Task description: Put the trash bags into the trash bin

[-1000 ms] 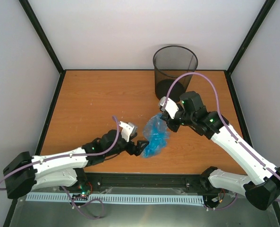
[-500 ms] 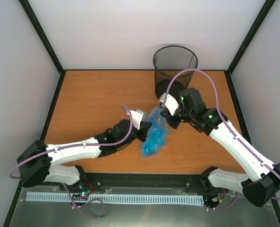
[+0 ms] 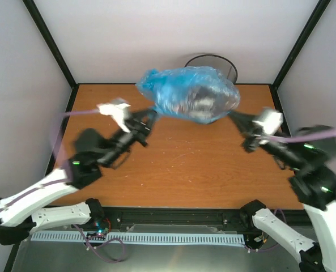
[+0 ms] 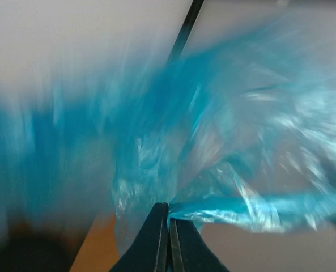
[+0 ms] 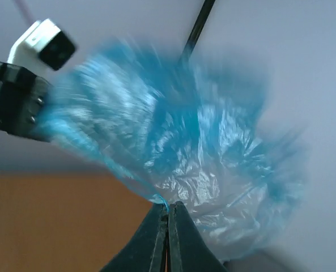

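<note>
The light-blue trash bag [image 3: 189,95] billows wide in the air above the back of the table, stretched between both arms. My left gripper [image 3: 152,113] is shut on its left edge; in the left wrist view the film [image 4: 224,170] runs out from between the closed jaws [image 4: 168,208]. My right gripper [image 3: 234,115] is shut on the bag's right edge, and in the right wrist view the film [image 5: 213,170] spreads up from the closed jaws [image 5: 168,208]. The black mesh trash bin [image 3: 224,63] stands at the back, mostly hidden behind the bag.
The orange table [image 3: 173,164] is fenced by black frame posts [image 3: 49,45] and grey walls. The other arm's white wrist camera [image 5: 46,42] shows at the upper left of the right wrist view.
The left gripper closed on the bag. Both arms swung up and apart, lifting the bag off the table and spreading it open in front of the bin. The frames are blurred by fast motion.
</note>
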You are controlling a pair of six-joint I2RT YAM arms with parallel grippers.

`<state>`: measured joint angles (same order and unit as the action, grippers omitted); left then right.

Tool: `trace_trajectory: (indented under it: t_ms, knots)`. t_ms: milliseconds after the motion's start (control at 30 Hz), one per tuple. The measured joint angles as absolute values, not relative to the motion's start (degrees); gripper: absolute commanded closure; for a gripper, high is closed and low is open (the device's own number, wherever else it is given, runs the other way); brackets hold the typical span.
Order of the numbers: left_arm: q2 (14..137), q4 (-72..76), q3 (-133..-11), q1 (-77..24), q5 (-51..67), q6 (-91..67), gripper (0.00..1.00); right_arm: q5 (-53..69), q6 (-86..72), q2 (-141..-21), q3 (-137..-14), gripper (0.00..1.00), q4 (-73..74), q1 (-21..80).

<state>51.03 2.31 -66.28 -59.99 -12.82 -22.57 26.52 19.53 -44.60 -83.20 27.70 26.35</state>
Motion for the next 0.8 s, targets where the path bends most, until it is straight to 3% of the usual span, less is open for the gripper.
trace_trajectory:
  t_ms: [67,167,267,467,633,667,700,733,800]
  knots:
    - [54.00,4.71,-56.42,-59.81,-11.57,-24.62,0.99,28.38,21.15,-42.87,-71.77,0.97,27.18,26.22]
    - [62.87,3.05,-40.93,-60.14,-8.03,-28.03,0.99,31.29,24.23,-51.75,-58.59,0.97,32.05,25.93]
    - [63.24,-3.99,-32.42,-60.34,-6.15,-30.26,0.99,34.63,26.59,-56.36,-49.91,0.97,40.03,25.69]
    - [52.16,-3.66,-34.89,-60.53,-5.85,-32.58,0.99,41.25,28.23,-43.62,-51.35,0.97,44.12,25.78]
    - [48.40,-3.97,-35.31,-60.55,-6.00,-33.43,0.99,43.83,26.81,-43.51,-54.02,0.97,43.59,25.78]
    - [48.25,-4.47,-35.33,-60.55,-6.09,-33.54,0.99,43.75,26.46,-44.16,-54.35,0.87,43.57,25.78]
    - [48.18,-5.06,-35.38,-60.55,-6.24,-33.58,0.99,43.33,25.87,-45.01,-54.87,0.60,43.59,25.78]
    - [48.14,-5.91,-35.55,-60.55,-6.44,-33.61,0.99,42.57,25.28,-45.87,-55.55,0.42,43.55,25.80]
    - [48.14,-7.75,-36.40,-60.55,-6.85,-33.69,0.99,40.14,24.21,-47.86,-56.84,0.24,43.31,25.78]
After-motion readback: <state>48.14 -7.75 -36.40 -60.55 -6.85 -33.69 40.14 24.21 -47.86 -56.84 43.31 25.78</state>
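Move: The blue trash bag is already stretched and billowing between the two raised hands: its middle is some 9 cm to the left hand's right, about 4 cm ahead and 4 cm above. From the right hand, the bag lies roughly 10 cm left, 7 cm ahead and 2 cm above. The trash bin stands beyond and far below, about 23 cm ahead of the left hand, 16 cm to its right and 37 cm down. The bag, still pinched at one edge by each hand, is whipped down towards the table: both hands drop fast by some 35 cm, swinging out a little and back, then rebound about 10 cm upward. The wrists tip downward and the hands end closer together; the left keeps its pinch while the right's fingers start to open at the end. ##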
